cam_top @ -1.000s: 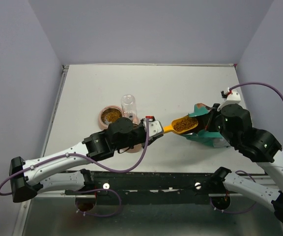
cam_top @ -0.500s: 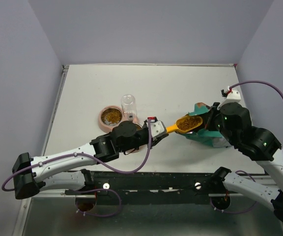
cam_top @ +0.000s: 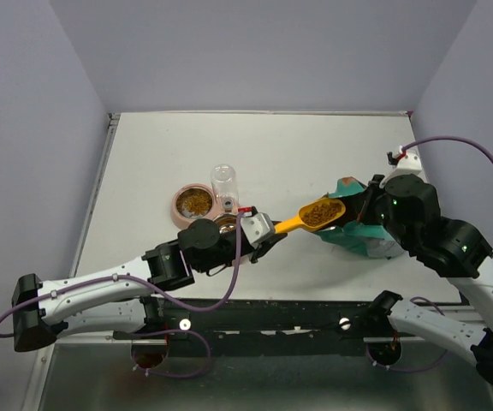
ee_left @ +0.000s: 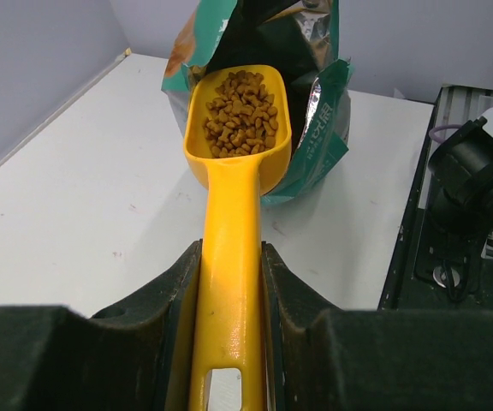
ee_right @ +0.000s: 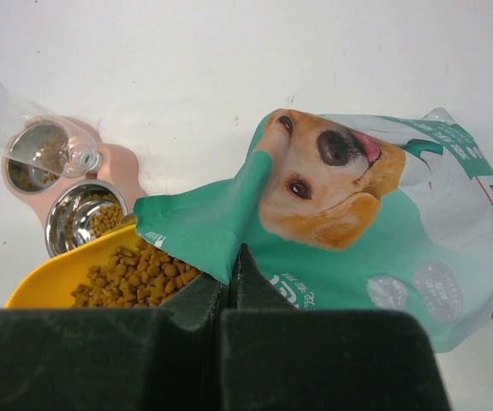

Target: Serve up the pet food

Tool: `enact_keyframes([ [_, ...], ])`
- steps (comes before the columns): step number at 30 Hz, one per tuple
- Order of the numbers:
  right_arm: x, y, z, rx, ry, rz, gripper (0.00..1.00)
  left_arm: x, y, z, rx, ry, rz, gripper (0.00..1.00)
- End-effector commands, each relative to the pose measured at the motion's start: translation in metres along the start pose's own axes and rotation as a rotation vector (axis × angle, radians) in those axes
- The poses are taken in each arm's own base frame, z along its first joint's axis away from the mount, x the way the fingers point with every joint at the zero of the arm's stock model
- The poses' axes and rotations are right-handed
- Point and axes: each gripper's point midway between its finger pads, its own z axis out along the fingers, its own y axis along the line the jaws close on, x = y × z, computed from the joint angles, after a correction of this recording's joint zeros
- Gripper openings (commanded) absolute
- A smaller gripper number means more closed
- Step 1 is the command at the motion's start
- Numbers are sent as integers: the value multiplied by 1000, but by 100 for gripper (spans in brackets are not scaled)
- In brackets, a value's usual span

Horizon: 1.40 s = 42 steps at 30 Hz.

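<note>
My left gripper (cam_top: 264,231) is shut on the handle of a yellow scoop (ee_left: 234,171). The scoop bowl (cam_top: 322,213) is full of the pet food (ee_left: 240,116), brown-orange kibble, and hangs just outside the mouth of the teal-green bag (cam_top: 362,231). My right gripper (ee_right: 229,261) is shut on the bag's upper lip (ee_right: 199,227) and holds the mouth open. The scoop and its kibble (ee_right: 131,274) show at lower left in the right wrist view. A pink double bowl (cam_top: 197,205) left of the scoop holds some kibble in both cups.
A clear water bottle (cam_top: 223,184) stands on the pink feeder. The steel cup (ee_right: 84,218) lies close beside the scoop in the right wrist view. The black rail (cam_top: 264,312) runs along the near table edge. Grey walls enclose the table.
The scoop has stayed close to the bag mouth, still full. My left arm has shifted only slightly. The right arm holds the bag nearly still.
</note>
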Motion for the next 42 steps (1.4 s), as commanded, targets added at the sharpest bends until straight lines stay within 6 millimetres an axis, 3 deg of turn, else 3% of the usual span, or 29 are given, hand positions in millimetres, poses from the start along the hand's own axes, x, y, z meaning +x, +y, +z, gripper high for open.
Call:
enact_keyframes([
  [1,-51,26,-20,-122,-153,118,0,-21,12,-6,-69,-77,-16,0],
  [8,-51,21,-22,-110,-153,109,0,-16,11,-9,-71,-70,-18,0],
  [16,-46,22,-18,-110,-139,104,0,-14,3,2,-27,-29,-12,0],
  [30,-46,13,-18,-70,-148,66,0,-19,3,-30,-10,-17,5,0],
  [37,-49,10,-19,-53,-161,73,0,-46,13,-47,-59,-83,-2,0],
  [42,-49,9,-17,-44,-162,63,0,-45,20,-64,-89,-62,-3,0],
])
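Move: The left hand grips the yellow scoop's handle, its kibble-filled end still at the bag mouth, about 18 cm to the right, 8 cm ahead and slightly below. The near bowl lies roughly 14 cm ahead, 12 cm left and 22 cm below this hand; the far bowl is some 23 cm ahead and 22 cm left, the clear bottle about 23 cm ahead and 13 cm left. From the right hand, pinching the bag's rim, the near bowl is about 31 cm left and 7 cm ahead, well below. The left hand, after hovering almost in place with only small stirs, draws the loaded scoop some 4 cm to the left, away from the bag mouth, easing back a little and then rising about 2 cm as it leaves, with the scoop kept practically level and the fingers' hold on the handle unchanged. The right hand stays where it is and keeps the bag's rim pinched, holding the mouth open. ##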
